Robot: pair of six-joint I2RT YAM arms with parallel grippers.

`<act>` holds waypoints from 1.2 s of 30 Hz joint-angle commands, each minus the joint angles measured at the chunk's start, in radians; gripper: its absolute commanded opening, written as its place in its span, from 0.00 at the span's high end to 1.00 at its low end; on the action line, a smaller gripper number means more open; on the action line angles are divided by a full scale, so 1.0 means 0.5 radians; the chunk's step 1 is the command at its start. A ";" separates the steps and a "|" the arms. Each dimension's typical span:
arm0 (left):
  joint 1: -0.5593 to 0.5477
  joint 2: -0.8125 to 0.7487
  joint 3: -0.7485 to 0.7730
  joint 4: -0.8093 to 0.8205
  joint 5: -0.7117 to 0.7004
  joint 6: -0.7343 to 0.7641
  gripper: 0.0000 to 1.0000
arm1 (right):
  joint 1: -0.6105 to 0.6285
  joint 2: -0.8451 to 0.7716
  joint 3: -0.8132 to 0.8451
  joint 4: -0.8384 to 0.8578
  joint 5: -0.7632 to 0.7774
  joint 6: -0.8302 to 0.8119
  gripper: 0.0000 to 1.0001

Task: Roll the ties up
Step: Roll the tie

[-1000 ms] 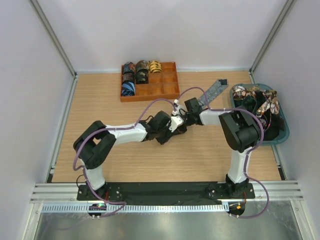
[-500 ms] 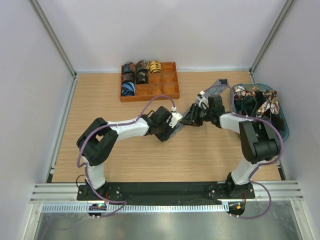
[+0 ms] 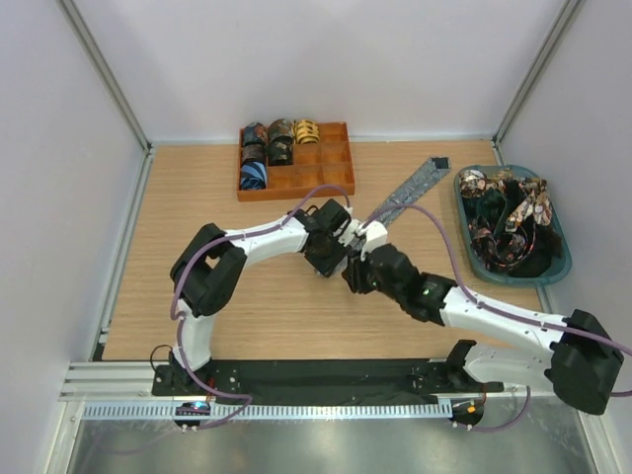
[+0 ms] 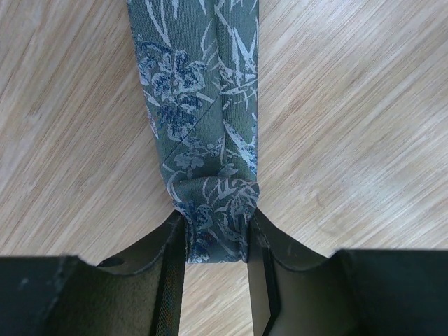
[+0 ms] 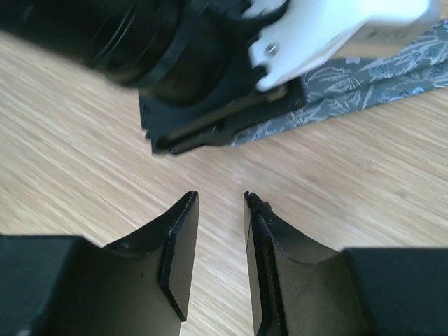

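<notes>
A long grey-blue tie (image 3: 410, 188) with a leaf print lies diagonally on the table, from the back right toward the middle. Its near end is folded over into a small roll (image 4: 217, 217). My left gripper (image 4: 217, 241) is shut on that folded end, with both pads pressed on its sides. In the top view the left gripper (image 3: 336, 259) is at the table's middle. My right gripper (image 3: 353, 277) hovers just in front of it, open, with only bare wood between its fingers (image 5: 180, 238). The right wrist view shows the left arm's wrist (image 5: 175, 49) over the tie (image 5: 364, 70).
An orange compartment tray (image 3: 296, 191) at the back holds several rolled ties (image 3: 267, 148). A teal basket (image 3: 514, 280) at the right holds loose ties (image 3: 509, 202). Purple cables loop over both arms. The right arm lies low across the front right.
The right arm has swung from beside the tie at the right down to the front, and its gripper now faces the left gripper. The left gripper stayed in place, still holding the tie's end.
</notes>
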 commanded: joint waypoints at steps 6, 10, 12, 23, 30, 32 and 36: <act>0.033 0.231 0.201 -0.481 0.008 -0.016 0.72 | 0.808 0.146 0.020 0.048 1.123 -0.336 0.59; 0.030 0.283 0.290 -0.604 0.024 -0.016 0.73 | 1.117 0.547 0.378 -0.093 1.408 -0.529 0.59; 0.030 0.304 0.306 -0.662 0.045 -0.016 0.72 | 1.170 0.796 0.516 -0.240 1.484 -0.606 0.59; 0.033 0.354 0.416 -0.806 0.103 -0.004 0.71 | 1.210 1.640 1.330 -0.903 1.736 -0.711 0.36; 0.033 0.369 0.447 -0.859 0.156 -0.004 0.71 | 1.140 1.981 1.606 -1.047 1.779 -0.830 0.36; 0.036 0.372 0.459 -0.880 0.156 -0.004 0.71 | 1.109 2.042 1.618 -1.026 1.801 -0.849 0.35; 0.033 0.384 0.493 -0.917 0.156 -0.007 0.71 | 1.041 2.110 1.652 -1.019 1.813 -0.861 0.35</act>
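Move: The left hand already pinches the rolled part of the tie between its fingers, on the table. From the right hand this roll is about 4 cm ahead, 6 cm left and 10 cm below. The tie's flat strip has its middle some 15 cm beyond and 16 cm right of the roll; the orange tray stands about 26 cm beyond and 8 cm left of the roll. Opening, the right hand loops about 11 cm left and down behind the roll; left hand drags roll back. ##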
